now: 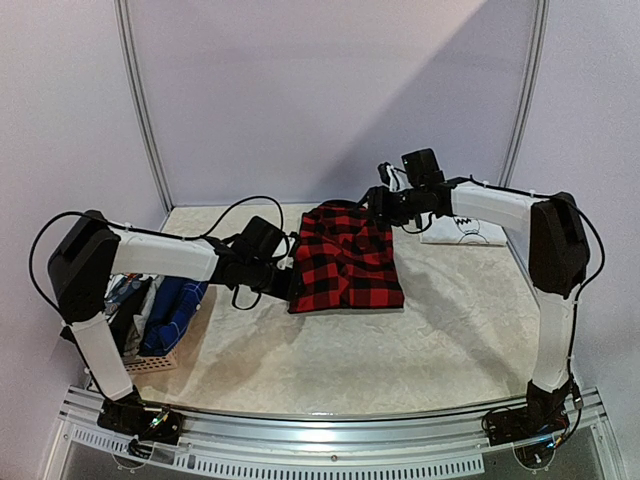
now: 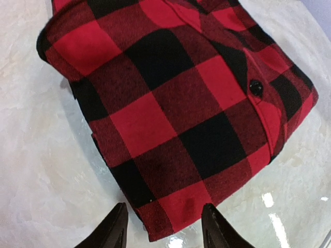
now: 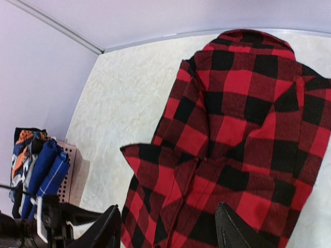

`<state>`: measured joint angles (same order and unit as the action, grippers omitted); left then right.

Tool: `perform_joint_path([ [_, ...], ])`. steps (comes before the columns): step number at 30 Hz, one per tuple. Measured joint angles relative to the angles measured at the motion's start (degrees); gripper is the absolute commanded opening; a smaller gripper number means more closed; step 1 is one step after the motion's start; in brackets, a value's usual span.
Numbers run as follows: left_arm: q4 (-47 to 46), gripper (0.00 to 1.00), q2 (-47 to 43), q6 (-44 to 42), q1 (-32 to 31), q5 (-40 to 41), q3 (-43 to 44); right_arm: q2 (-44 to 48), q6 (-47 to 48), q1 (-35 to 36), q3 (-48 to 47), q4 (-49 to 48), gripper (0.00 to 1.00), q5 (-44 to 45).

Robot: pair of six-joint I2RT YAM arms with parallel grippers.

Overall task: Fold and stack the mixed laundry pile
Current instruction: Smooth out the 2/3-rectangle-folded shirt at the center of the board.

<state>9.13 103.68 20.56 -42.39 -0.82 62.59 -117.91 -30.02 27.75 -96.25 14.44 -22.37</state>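
Observation:
The red-black plaid shirt (image 1: 345, 258) lies folded flat in the middle of the table. My left gripper (image 1: 290, 283) is at its near left edge. In the left wrist view the shirt (image 2: 176, 103) fills the frame. One corner of it lies between the spread fingers of my left gripper (image 2: 164, 230), which is open and pinches nothing. My right gripper (image 1: 380, 206) hovers at the shirt's far right corner. It stands open (image 3: 168, 232) over the plaid shirt (image 3: 238, 134), where a loose flap sticks out to the left. A white printed T-shirt (image 1: 460, 232) lies behind the right arm.
A small pinkish woven basket (image 1: 150, 362) stands at the left table edge with blue and orange-patterned garments (image 1: 170, 305) in it. The basket (image 3: 70, 170) also shows at the left of the right wrist view. Walls close off the back and both sides.

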Motion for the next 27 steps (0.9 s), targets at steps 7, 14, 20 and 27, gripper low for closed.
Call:
perform_joint_path([
  [7, 3.78, 0.41, -0.04, -1.33, 0.00, 1.53, 5.31, 6.12, 1.57, 1.25, 10.23, -0.09, 0.42, -1.05],
  [14, 5.27, 0.35, 2.89, -1.46, 0.00, 0.70, 12.83, 6.99, 1.51, 4.24, 15.65, -2.45, 0.25, -5.64],
  [20, 5.64, 0.30, 6.38, -1.60, -0.57, -3.17, 15.34, 6.93, 0.55, 6.27, 16.26, -4.31, 0.15, -9.16],
  [27, 6.36, 0.27, 8.52, -2.64, -3.43, -7.52, 15.87, 6.86, 0.48, 8.35, 20.74, -5.90, 0.11, -11.63],
])
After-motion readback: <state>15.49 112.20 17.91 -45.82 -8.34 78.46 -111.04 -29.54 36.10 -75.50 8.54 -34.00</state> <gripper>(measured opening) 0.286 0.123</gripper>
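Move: The buttoned near end of the folded plaid shirt lies about 11 cm to my left hand's right, roughly 1 cm ahead and 5 cm below; its near-left corner is 1 cm back, 5 cm below, straight under me sideways. From my right hand that button is some 13 cm back, 6 cm left and 15 cm below. The shirt's middle lies 2 cm back and 7 cm left, the folded white shirt 5 cm ahead and 17 cm right, both about 15 cm below. I draw my right hand back about 13 cm from over the far part of the shirt towards its buttoned near end, sinking some 6 cm, swinging left and turning about 20 degrees counter-clockwise while the fingers nearly shut. My left hand lifts forward off the near-left corner, then drops back and slides right to the same end, partly closing, both still above the cloth. ##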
